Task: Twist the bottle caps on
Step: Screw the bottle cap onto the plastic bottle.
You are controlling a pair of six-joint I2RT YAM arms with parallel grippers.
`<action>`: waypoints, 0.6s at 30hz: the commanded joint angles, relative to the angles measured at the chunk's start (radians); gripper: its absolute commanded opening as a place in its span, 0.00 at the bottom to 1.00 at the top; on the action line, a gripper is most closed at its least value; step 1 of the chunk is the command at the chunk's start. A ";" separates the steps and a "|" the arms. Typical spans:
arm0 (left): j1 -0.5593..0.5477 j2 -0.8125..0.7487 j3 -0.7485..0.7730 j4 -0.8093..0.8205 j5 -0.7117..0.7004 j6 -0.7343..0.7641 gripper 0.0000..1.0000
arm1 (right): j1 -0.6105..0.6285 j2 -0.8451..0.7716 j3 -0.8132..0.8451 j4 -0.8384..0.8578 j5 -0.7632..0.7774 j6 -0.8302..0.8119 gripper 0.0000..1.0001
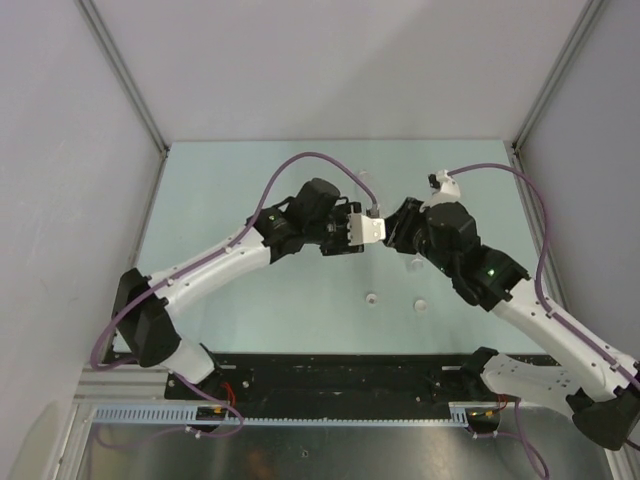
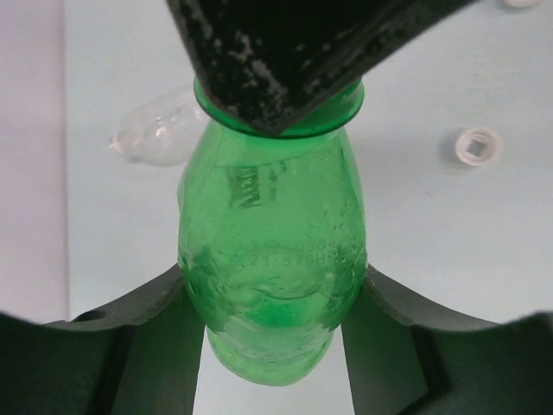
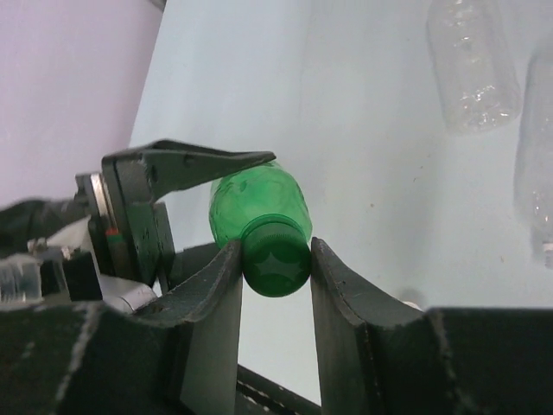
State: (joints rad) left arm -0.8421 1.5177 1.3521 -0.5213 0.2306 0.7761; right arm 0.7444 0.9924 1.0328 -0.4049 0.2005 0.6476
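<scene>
The translucent green bottle [image 2: 272, 251] is held off the table, tilted neck end up, with my left gripper [image 2: 272, 285] shut on its lower body. Its neck points at my right gripper [image 3: 275, 251], which is shut on the dark green cap [image 3: 276, 259] sitting on the bottle's mouth. The bottle body [image 3: 257, 201] shows behind that cap. In the top view the two grippers [image 1: 350, 230] [image 1: 388, 232] meet nose to nose at mid-table and hide the bottle. Two white caps [image 1: 371, 297] [image 1: 420, 304] lie loose on the table nearer the bases. Two clear ribbed bottles [image 3: 471, 69] [image 3: 540, 156] lie on the table.
A clear bottle [image 2: 155, 134] lies on the table under the held one, and a white cap [image 2: 478, 145] lies to its right. The pale green table [image 1: 230, 320] is walled at the back and both sides. A black rail [image 1: 330, 375] runs along the near edge.
</scene>
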 commanded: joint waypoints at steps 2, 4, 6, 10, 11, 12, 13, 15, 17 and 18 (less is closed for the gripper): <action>-0.121 -0.007 0.053 0.277 -0.083 -0.042 0.00 | -0.017 0.099 -0.026 0.011 0.082 0.187 0.00; -0.146 -0.012 0.023 0.339 -0.161 -0.046 0.00 | -0.035 0.110 -0.024 0.010 0.077 0.260 0.00; -0.180 -0.025 -0.036 0.454 -0.268 -0.029 0.00 | -0.055 0.117 -0.024 0.018 0.051 0.317 0.00; -0.243 -0.041 -0.188 0.719 -0.425 0.036 0.00 | -0.068 0.113 -0.022 0.061 0.021 0.359 0.00; -0.257 -0.039 -0.214 0.761 -0.446 0.042 0.00 | -0.070 0.109 -0.022 0.069 0.018 0.364 0.00; -0.268 -0.036 -0.235 0.792 -0.460 0.045 0.00 | -0.074 0.105 -0.022 0.072 0.017 0.372 0.00; -0.277 -0.033 -0.253 0.825 -0.473 0.044 0.00 | -0.077 0.100 -0.022 0.076 0.013 0.379 0.00; -0.292 -0.025 -0.282 0.885 -0.502 0.042 0.00 | -0.089 0.092 -0.022 0.079 -0.011 0.397 0.00; -0.307 -0.019 -0.310 0.950 -0.532 0.055 0.00 | -0.106 0.086 -0.023 0.080 -0.052 0.421 0.00; -0.314 -0.017 -0.327 0.981 -0.537 0.070 0.00 | -0.114 0.083 -0.023 0.079 -0.073 0.433 0.00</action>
State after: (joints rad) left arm -1.0191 1.5131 1.0649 0.1669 -0.3412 0.6937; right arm 0.6434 1.0550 1.0012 -0.4503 0.2256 0.9371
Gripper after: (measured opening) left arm 0.591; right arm 0.098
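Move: Between the right fingertips sits the green cap, on the neck of the green bottle, whose body is some 6 cm below and 5 cm left. From the left hand, still gripping that body, the cap lies roughly 5 cm right and 6 cm up. Far beneath, the nearer clear bottle lies about 11 cm ahead and 10 cm right of the right hand; a white cap lies about 8 cm back and 3 cm left of it. Carrying the bottle forward about 4 cm, the left hand keeps its grip, swings counter-clockwise and tips its fingers up, each some 20 degrees, with a last jog right and up. The right hand goes forward with it, then sinks about 4 cm and drifts right, turning clockwise some 15 degrees; at the end its fingers come off the cap and snap nearly shut on nothing beside it. ##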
